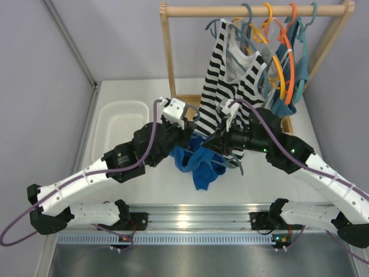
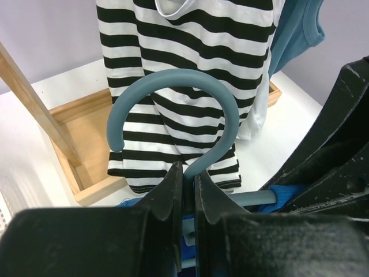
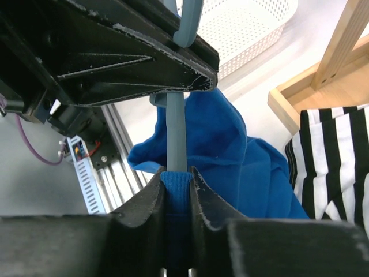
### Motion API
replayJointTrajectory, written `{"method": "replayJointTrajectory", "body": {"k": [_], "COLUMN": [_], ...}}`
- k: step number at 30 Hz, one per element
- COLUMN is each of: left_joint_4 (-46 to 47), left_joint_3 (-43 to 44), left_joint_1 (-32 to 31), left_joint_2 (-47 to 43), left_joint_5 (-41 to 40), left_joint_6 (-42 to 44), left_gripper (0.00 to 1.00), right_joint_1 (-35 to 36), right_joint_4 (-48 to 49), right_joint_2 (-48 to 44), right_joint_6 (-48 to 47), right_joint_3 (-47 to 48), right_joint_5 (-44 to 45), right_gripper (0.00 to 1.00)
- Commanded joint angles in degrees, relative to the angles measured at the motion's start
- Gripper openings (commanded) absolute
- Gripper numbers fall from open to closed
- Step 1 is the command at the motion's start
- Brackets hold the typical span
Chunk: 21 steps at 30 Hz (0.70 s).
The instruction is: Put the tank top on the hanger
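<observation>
The slate-blue hanger (image 2: 173, 79) is held up above the table, its hook curving in front of the striped top. My left gripper (image 2: 188, 173) is shut on the hanger's neck just below the hook. The bright blue tank top (image 1: 202, 166) hangs bunched from the hanger between the two arms. My right gripper (image 3: 177, 176) is shut on a ribbed strap of the tank top (image 3: 230, 150), which wraps one hanger arm (image 3: 176, 133). In the top view the left gripper (image 1: 187, 131) and right gripper (image 1: 216, 144) sit close together over the cloth.
A wooden rack (image 1: 167, 52) at the back carries a black-and-white striped top (image 1: 222, 86), orange (image 1: 290, 63) and yellow (image 1: 279, 66) hangers and a teal top (image 1: 300, 52). Its wooden base frame (image 2: 86, 144) lies below. A white basket (image 1: 121, 124) sits at left.
</observation>
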Motion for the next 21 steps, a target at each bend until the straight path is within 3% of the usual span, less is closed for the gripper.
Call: {"method": "replayJointTrajectory", "body": {"k": [1,4,5,6,10,17,21], "left_joint_4": [4.6,3.2,2.7,2.4,2.3,2.0,1.9], "left_joint_3": [4.3,6.2,7.2,7.7,9.2,12.3,13.0], "left_joint_1": [-0.2,-0.2,-0.2,-0.2,-0.2,-0.2,-0.2], "left_joint_2": [0.2,1.0,1.3,1.5,1.2,0.3,-0.9], "left_joint_5": [0.0,-1.2,-1.9,-2.2,-2.8,-3.3,-5.3], "left_joint_6": [0.1,0.1,-0.1,-0.1,0.6,2.2,2.7], "left_gripper": [0.00,0.00,0.05,0.19,0.42,0.49,0.49], "right_joint_1": [-0.6,-0.6,-0.6,-0.6,-0.6,-0.6,-0.7], "right_joint_4": [3.1,3.9,4.3,4.4,3.2,1.5,-4.8], "right_joint_2": [-1.5,-2.4,-3.0,-3.3,-3.7,-3.1,1.1], "right_joint_6": [1.2,2.0,2.1,2.2,2.3,2.1,1.7], "right_joint_3": [0.2,0.2,0.3,0.9,3.0,6.2,16.4], "right_joint_5": [1.7,3.3,4.4,5.0,8.3,11.7,18.7], "right_gripper": [0.01,0.00,0.00,0.00,0.00,0.00,0.00]}}
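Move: The left hand has the hanger's neck pinched; the hook stands some 5 cm above it and 2 cm ahead. The tank top's middle lies about 5 cm back from this hand, 4 cm to the right and 12 cm down. The striped top hangs some 18 cm ahead and 12 cm right. For the right hand, which holds tank top and hanger arm together, the tank top's middle is level fore and aft, 3 cm left and 8 cm below. Letting go of the hanger's neck, the left fingers open to about half and the hand lifts some 7 cm straight up, its tips tilting up slightly. The right hand keeps its pinch on the blue cloth and hanger arm, drawing them up, right and a little forward, about 5 cm in all, while swinging roughly 10 degrees clockwise. ##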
